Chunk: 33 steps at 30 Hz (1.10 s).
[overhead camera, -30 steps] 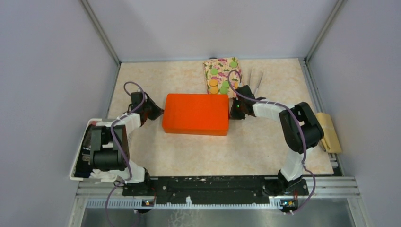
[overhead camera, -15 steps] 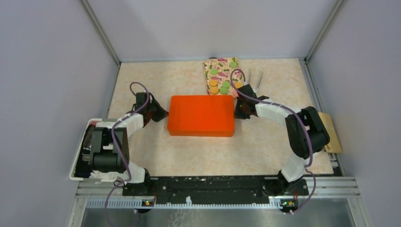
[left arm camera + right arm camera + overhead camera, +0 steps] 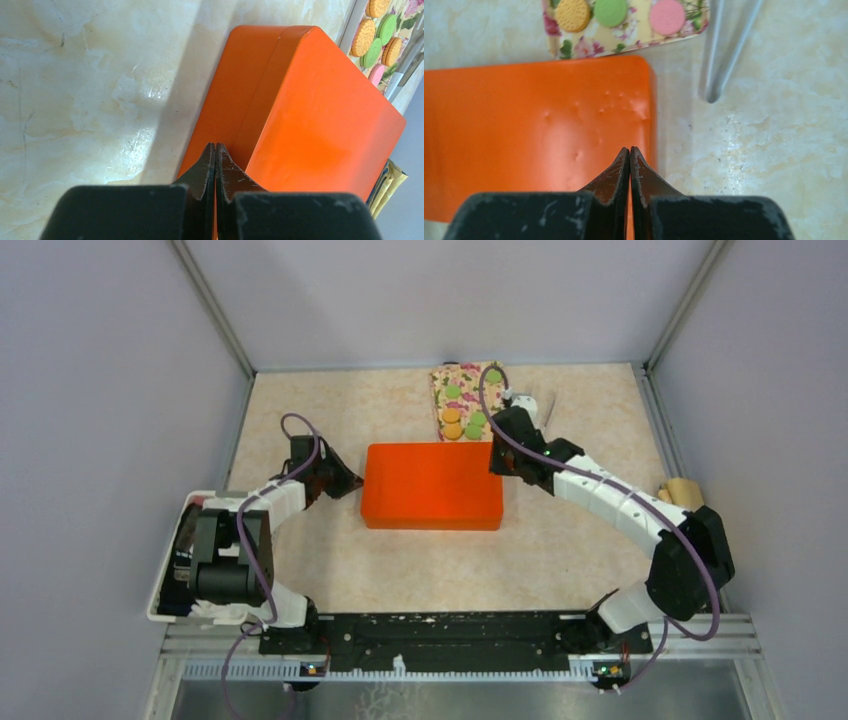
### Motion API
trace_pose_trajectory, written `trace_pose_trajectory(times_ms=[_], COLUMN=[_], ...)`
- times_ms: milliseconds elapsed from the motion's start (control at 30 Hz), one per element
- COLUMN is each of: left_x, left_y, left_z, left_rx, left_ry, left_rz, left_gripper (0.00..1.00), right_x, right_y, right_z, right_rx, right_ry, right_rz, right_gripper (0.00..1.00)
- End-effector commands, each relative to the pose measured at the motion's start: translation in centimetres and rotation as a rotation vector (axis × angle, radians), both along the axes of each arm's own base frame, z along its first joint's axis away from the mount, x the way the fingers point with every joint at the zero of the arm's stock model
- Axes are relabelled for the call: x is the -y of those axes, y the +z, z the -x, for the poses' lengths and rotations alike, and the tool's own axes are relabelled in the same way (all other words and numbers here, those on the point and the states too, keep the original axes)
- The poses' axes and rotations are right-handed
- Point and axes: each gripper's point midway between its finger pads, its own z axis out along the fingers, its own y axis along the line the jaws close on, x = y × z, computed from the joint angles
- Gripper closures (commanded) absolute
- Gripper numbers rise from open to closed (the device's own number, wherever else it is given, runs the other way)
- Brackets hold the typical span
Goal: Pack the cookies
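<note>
The cookies (image 3: pixel 462 410), flat orange, green and pink discs, lie on a floral tray (image 3: pixel 443 379) at the back, just beyond a closed orange box (image 3: pixel 432 485). In the right wrist view an orange cookie (image 3: pixel 572 13), a green one (image 3: pixel 610 11) and a pink one (image 3: pixel 667 16) show on the tray (image 3: pixel 624 41). My left gripper (image 3: pixel 355 483) is shut and empty, its tips (image 3: pixel 215 146) against the box's left end (image 3: pixel 235 105). My right gripper (image 3: pixel 630 149) is also shut and empty, hovering over the box's far right corner (image 3: pixel 634 95).
Metal tongs (image 3: pixel 545 410) lie right of the tray, also seen in the right wrist view (image 3: pixel 724 55). A white bin (image 3: pixel 165 575) sits at the left edge behind my left arm. A tan object (image 3: pixel 682 490) rests by the right wall.
The orange box has slid to the right with my left gripper pressed against its left end. My right arm has swung outward and its gripper moved from the box's right end to over its far corner.
</note>
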Motion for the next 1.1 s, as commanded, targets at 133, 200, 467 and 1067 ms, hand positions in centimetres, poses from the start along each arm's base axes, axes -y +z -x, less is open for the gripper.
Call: trace_pose_trajectory(times_ms=[133,200,467,1067], left_x=[1.1,1.2,1.1,-2.1], left_y=[2.0,2.5,3.2,14.9], left_z=[-0.3,-0.7,-1.0,-0.5], left_rx=[0.062,0.093,0.119,0.403], left_ry=[-0.048,-0.054,-0.066,-0.051], left_rz=[0.036,0.042,0.015,-0.218], left_gripper=[1.0,1.0,1.0,0.48], right_x=[-1.0,-0.5,-0.6,-0.7], right_y=[-6.6,-7.8,-5.5,7.4], right_z=[6.0,6.7,5.4,0.7], right_rx=[-0.168,-0.19,-0.122,0.222], right_ry=[0.094,0.084,0.078,0.073], right_rz=[0.029,0.04,0.043,0.035], right_gripper=[1.0,1.0,1.0,0.41])
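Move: The lidded orange box lies crosswise between the hands. Its middle is about 12 cm to the right of the left hand, level with it fore and aft and 3 cm lower, so those fingertips are at its left end. From the right hand the box's middle is about 10 cm left, 1 cm ahead and 13 cm down. The cookie tray lies some 18 cm ahead and 2 cm left of the right hand, the tongs about 13 cm ahead and 10 cm right, both 16 cm below. The box's lid draws the right hand down about 8 cm and back 6, closed fingers tipping down towards its near right part; there the hand pauses, then climbs roughly 10 cm while reaching forward again. Closed at the box's left end, the left hand holds almost still, then comes free, rising 9 to 10 cm and drifting slightly left as its fingertips lift. Both grippers part a bit over a third on the way up. ##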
